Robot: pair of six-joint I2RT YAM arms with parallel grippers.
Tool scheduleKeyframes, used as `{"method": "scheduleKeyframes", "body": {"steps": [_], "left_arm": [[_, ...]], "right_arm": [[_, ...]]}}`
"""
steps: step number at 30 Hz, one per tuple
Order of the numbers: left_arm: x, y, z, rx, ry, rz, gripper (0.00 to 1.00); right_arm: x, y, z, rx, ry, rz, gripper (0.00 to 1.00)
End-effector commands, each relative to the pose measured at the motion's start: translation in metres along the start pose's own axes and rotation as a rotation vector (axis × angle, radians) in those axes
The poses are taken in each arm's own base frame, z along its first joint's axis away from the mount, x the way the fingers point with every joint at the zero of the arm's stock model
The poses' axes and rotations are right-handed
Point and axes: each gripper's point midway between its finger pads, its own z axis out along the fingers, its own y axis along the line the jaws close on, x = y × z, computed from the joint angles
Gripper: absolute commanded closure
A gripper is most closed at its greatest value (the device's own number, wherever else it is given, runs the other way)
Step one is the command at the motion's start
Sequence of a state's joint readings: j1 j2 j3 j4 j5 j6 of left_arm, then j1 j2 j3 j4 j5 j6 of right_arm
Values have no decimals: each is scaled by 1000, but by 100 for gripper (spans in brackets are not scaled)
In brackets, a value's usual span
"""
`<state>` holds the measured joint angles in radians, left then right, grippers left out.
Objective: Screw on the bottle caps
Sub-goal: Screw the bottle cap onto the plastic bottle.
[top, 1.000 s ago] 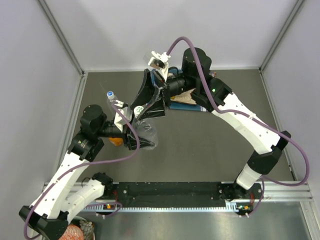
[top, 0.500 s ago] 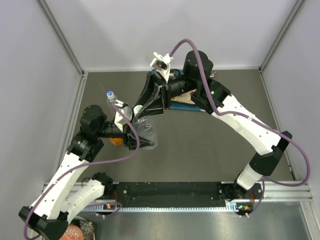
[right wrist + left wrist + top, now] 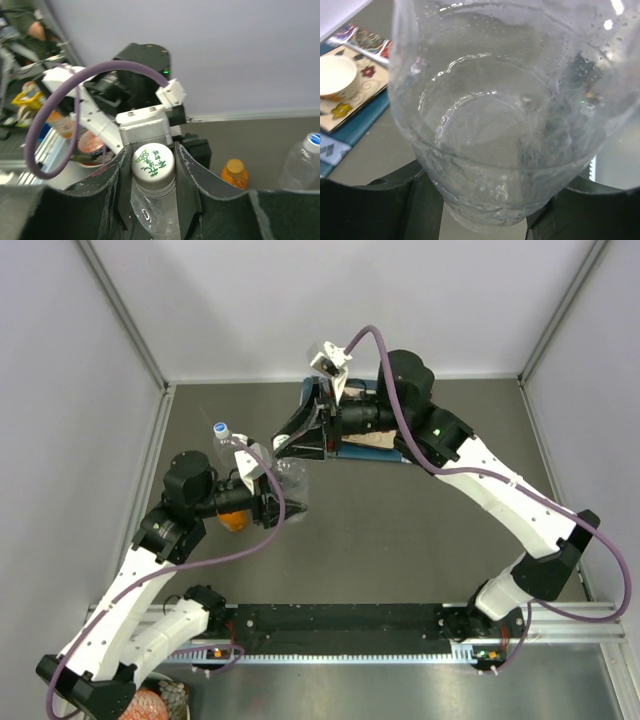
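Observation:
A clear ribbed bottle (image 3: 292, 480) is held off the table, its body filling the left wrist view (image 3: 490, 125). My left gripper (image 3: 288, 504) (image 3: 485, 220) is shut on its lower body, one dark finger (image 3: 375, 210) on each side. A white cap with green print (image 3: 155, 162) sits on its neck, and my right gripper (image 3: 283, 448) (image 3: 153, 153) is shut on that cap. A second clear bottle (image 3: 222, 443) (image 3: 300, 162) with a blue-and-white cap (image 3: 219, 428) stands at the left. The squat orange bottle (image 3: 232, 521) (image 3: 235, 174) wears an orange cap.
A blue patterned mat (image 3: 380, 447) lies at the back centre, partly under the right arm. A white bowl (image 3: 335, 75) rests on it. Grey walls close in the table on three sides. The arm bases sit on a black rail (image 3: 340, 625) at the near edge.
My right gripper has closed onto the white cap, and its wrist has turned and drawn back. My left gripper has shifted slightly toward the back with the bottle.

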<state>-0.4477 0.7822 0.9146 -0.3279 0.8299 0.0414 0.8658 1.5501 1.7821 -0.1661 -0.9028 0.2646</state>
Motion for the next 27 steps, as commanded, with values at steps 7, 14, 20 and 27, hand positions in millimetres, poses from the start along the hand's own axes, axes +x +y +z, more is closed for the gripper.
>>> {"method": "scheduleKeyframes", "body": {"steps": [7,14,20,27], "left_arm": [[-65,45,-22,-322,-167,169,99],[-64,57,-27,-404,-184,128,99],[-56,64,-27,-437,-175,110,99],[-47,60,-23,-399,-164,108,99]], "right_arm": [[46,-69,-17,632,44,129,100],[64,-93,-10,1016,45,49,100],[44,-95,-5,1096,-47,88,72],[-28,-45,-16,846,-181,84,20]]}}
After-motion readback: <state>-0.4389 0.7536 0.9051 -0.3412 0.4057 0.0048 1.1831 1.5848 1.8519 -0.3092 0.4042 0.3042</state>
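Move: The white cap is already between the right fingers, seated on the mouth of the clear bottle, whose neck is a couple of centimetres straight below the right hand. From the left hand, which grips the bottle low down, the cap is about 14 cm straight up. On the table, some 40 cm below the right hand, the orange bottle stands about 8 cm forward and 18 cm left; the blue-capped bottle stands about 20 cm forward and 18 cm left, its middle about 35 cm down. Forward, both hands travel together, right about 7 cm and left about 6 cm, the left also drifting 4 cm leftward. On the way the right hand keeps its pinch on the white cap and twists clockwise by some 55 degrees, while the left, still clamping the clear bottle, turns counter-clockwise against it; the right fingers then spread wide around the cap. ##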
